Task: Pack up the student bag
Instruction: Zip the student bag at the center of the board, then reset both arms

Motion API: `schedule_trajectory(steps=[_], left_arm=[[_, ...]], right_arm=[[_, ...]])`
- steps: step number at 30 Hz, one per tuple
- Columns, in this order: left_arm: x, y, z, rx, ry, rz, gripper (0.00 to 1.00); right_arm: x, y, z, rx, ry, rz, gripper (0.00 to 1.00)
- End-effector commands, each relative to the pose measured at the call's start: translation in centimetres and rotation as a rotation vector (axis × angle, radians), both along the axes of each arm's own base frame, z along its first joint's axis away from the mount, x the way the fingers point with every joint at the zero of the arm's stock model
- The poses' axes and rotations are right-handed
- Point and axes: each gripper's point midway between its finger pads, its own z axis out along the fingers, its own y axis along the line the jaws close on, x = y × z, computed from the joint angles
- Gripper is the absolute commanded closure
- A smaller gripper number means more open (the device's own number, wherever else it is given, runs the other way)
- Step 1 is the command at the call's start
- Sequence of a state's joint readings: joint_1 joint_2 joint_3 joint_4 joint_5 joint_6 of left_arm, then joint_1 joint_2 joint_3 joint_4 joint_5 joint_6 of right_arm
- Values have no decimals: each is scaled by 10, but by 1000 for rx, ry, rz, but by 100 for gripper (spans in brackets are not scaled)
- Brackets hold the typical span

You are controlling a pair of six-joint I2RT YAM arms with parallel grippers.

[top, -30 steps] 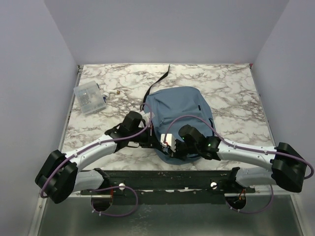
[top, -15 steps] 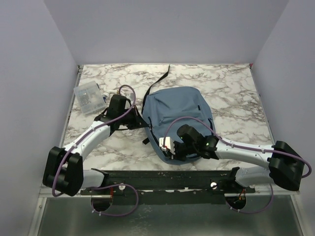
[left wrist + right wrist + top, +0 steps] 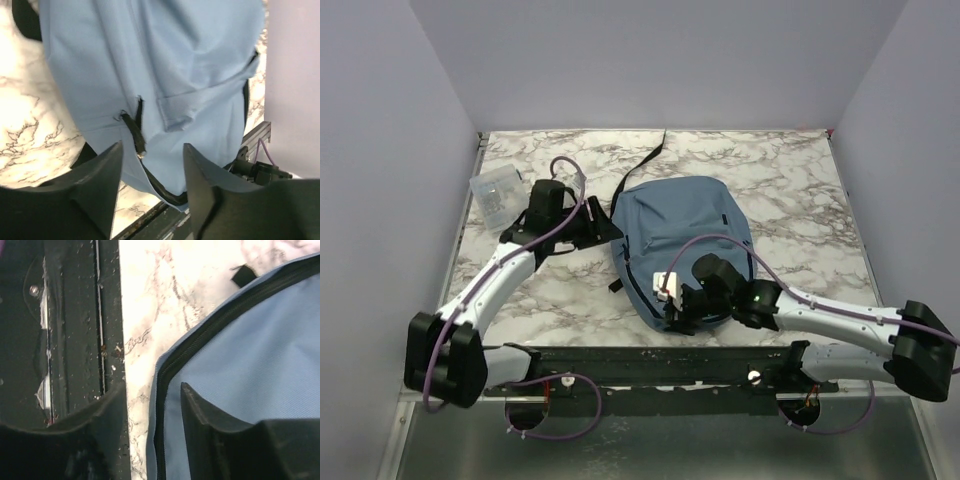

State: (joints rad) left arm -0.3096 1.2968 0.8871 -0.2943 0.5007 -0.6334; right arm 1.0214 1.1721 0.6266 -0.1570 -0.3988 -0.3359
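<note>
The student bag [image 3: 685, 230] is a dusty-blue backpack lying flat mid-table, its rounded end toward the arms. My left gripper [image 3: 608, 228] hovers at the bag's left edge, pointing right, jaws open. In the left wrist view the left gripper [image 3: 152, 147] holds nothing; past it lie the blue fabric [image 3: 165, 55] and a black zipper pull [image 3: 135, 127]. My right gripper [image 3: 677, 312] is at the bag's near rim. In the right wrist view the right gripper [image 3: 152, 387] is open, straddling the black zipper line [image 3: 200, 337] without pinching it.
A clear plastic box [image 3: 497, 193] stands at the back left, just behind the left wrist. A black strap [image 3: 653, 155] trails from the bag toward the back wall. The black rail [image 3: 660, 360] runs along the table's near edge, close under the right gripper.
Both grippers have opened. The left arm swung from the bag's near-left side out to its left edge near the box. The right gripper rose slightly over the near rim.
</note>
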Motion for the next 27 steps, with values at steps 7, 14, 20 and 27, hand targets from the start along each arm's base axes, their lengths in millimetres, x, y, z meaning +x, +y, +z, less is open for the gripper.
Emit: schedule_trajectory(steps=[7,14,20,27], left_arm=[[-62,19,109,-62,-445,-86,37],[-91,55,196,-63,-788,76,25],[-129,94,249,-82,-1026,253,13],[-162,138,270,-111,-1220,467,4]], right_arm=[[87,-19,120,263,-35,-757,0],[129,-84,194,362,-149,-1241,0],[114,-124,270,627,-158,-1292,0],[72,-177,354,1043,-184,-1152,0]])
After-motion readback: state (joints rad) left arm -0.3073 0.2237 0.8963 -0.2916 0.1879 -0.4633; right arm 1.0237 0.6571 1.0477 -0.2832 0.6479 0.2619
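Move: Both hands hold nothing, their fingers already half open. The zip pull on the student bag's left side lies about 3 cm back from and 5 cm below the left hand; the strap stub is some 10 cm straight back of that hand. The bag's middle is roughly 17 cm to its right and 3 cm back. From the right hand, the bag's near zip edge is just 3 cm below, the bag's middle some 16 cm ahead and 4 cm right. Clear of the zip pull, the left hand climbs about 27 cm while drawing back and to its left, away from the bag, its fingers tipping up to face forward and spreading almost fully. The right hand rises off the near zip edge by some 30 cm, swinging forward first and then right as it turns clockwise to face ahead, fingers opening fully. ##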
